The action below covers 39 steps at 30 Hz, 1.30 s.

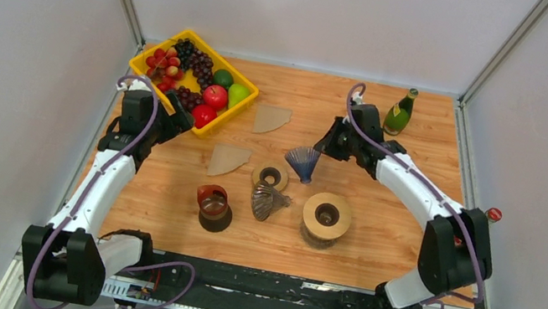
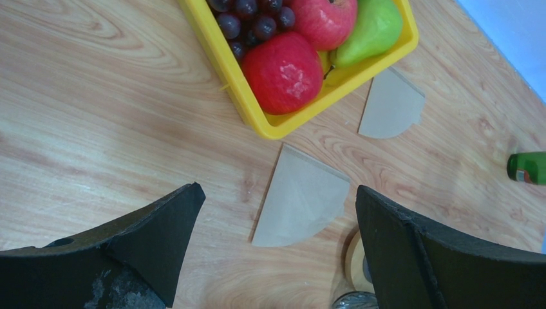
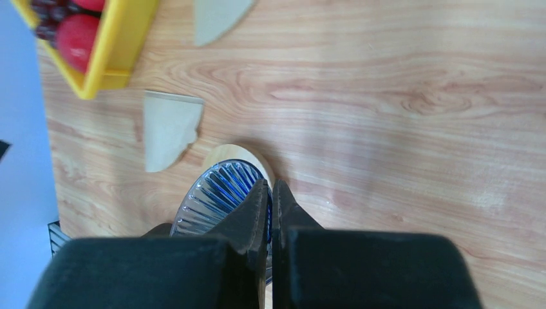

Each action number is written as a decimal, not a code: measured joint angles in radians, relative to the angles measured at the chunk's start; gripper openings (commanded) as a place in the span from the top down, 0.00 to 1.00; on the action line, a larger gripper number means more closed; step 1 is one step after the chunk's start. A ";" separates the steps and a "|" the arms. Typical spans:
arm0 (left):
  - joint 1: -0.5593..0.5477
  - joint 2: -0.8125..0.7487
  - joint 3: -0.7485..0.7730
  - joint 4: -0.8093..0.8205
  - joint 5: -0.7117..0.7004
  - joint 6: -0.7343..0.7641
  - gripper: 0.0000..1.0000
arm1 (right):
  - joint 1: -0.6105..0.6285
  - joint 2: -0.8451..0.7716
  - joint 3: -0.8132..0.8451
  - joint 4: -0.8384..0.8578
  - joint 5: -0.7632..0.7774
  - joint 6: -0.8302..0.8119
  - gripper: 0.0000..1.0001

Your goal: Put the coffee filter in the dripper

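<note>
Two beige coffee filters lie flat on the wooden table: one (image 1: 229, 159) (image 2: 302, 196) (image 3: 167, 125) near the middle, the other (image 1: 271, 118) (image 2: 391, 106) beside the yellow basket. My left gripper (image 1: 178, 122) (image 2: 277, 193) hangs open above the table, and the nearer filter shows between its fingers, untouched. A blue ribbed glass dripper (image 1: 302, 162) (image 3: 216, 193) is lifted and tilted over a wooden ring (image 1: 271, 176). My right gripper (image 1: 323, 148) (image 3: 271, 187) is shut on its rim.
A yellow basket (image 1: 142, 62) of fruit stands at the back left. A grey ribbed dripper (image 1: 265, 201) lies on its side mid-table, between a brown cup (image 1: 212, 201) and a round wooden stand (image 1: 326, 217). A green bottle (image 1: 400, 113) stands at the back right.
</note>
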 measured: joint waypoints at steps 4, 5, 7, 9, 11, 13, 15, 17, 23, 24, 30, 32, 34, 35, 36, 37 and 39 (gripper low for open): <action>0.000 0.000 0.000 0.018 0.076 0.004 0.00 | 0.001 -0.119 -0.030 0.037 0.000 -0.041 1.00; 0.000 0.000 0.000 0.029 0.107 0.005 0.00 | 0.001 -0.154 -0.039 0.046 -0.001 -0.051 1.00; 0.000 0.000 -0.001 0.073 0.195 0.004 0.00 | 0.001 -0.225 -0.064 0.060 -0.004 -0.071 1.00; 0.000 0.000 -0.005 0.122 0.275 0.003 0.00 | 0.001 -0.306 -0.100 0.067 -0.014 -0.089 1.00; 0.000 0.000 -0.011 0.159 0.338 0.000 0.00 | 0.000 -0.376 -0.134 0.067 -0.024 -0.098 1.00; 0.000 0.001 -0.023 0.200 0.409 -0.008 0.00 | 0.000 -0.476 -0.192 0.063 -0.037 -0.108 1.00; -0.008 0.005 -0.031 0.238 0.465 -0.020 0.00 | 0.000 -0.539 -0.224 0.061 -0.043 -0.116 1.00; -0.045 0.019 -0.032 0.285 0.510 -0.033 0.00 | 0.000 -0.622 -0.269 0.055 -0.053 -0.130 1.00; -0.282 0.113 0.032 0.334 0.593 -0.026 0.00 | -0.005 -0.773 -0.352 0.033 -0.084 -0.158 1.00; -0.320 0.134 0.051 0.339 0.607 -0.024 0.00 | -0.005 -0.781 -0.362 0.034 -0.087 -0.159 1.00; -0.473 0.253 0.113 0.417 0.660 -0.032 0.00 | -0.010 -0.802 -0.441 0.023 -0.086 -0.160 1.00; -0.506 0.296 0.118 0.442 0.682 -0.045 0.01 | -0.010 -0.803 -0.455 0.014 -0.086 -0.159 1.00; -0.533 0.340 0.129 0.456 0.697 -0.055 0.03 | -0.010 -0.809 -0.465 0.008 -0.086 -0.159 1.00; -0.546 0.362 0.136 0.462 0.702 -0.059 0.03 | -0.010 -0.812 -0.470 0.008 -0.086 -0.160 1.00; -0.557 0.383 0.145 0.462 0.708 -0.061 0.04 | -0.010 -0.815 -0.473 0.008 -0.086 -0.160 1.00; -0.569 0.403 0.153 0.462 0.714 -0.063 0.04 | -0.010 -0.817 -0.476 0.008 -0.087 -0.160 1.00; -0.587 0.429 0.169 0.460 0.718 -0.063 0.04 | -0.010 -0.820 -0.482 0.008 -0.086 -0.160 1.00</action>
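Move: The right hand already pinches the blue dripper's rim; the wooden ring on the glass pot lies about 16 cm back, 4 cm to its right and a little lower. On the table, the clear dripper lies roughly 10 cm back and 11 cm left of that hand, the loose ring 3 cm back and 12 cm left. From the open left hand the blue dripper is some 31 cm right, 3 cm back and 7 cm lower. Right hand lifts and draws the dripper back over the pot's ring, then lowers 5 cm; left swings 30 cm towards it. ##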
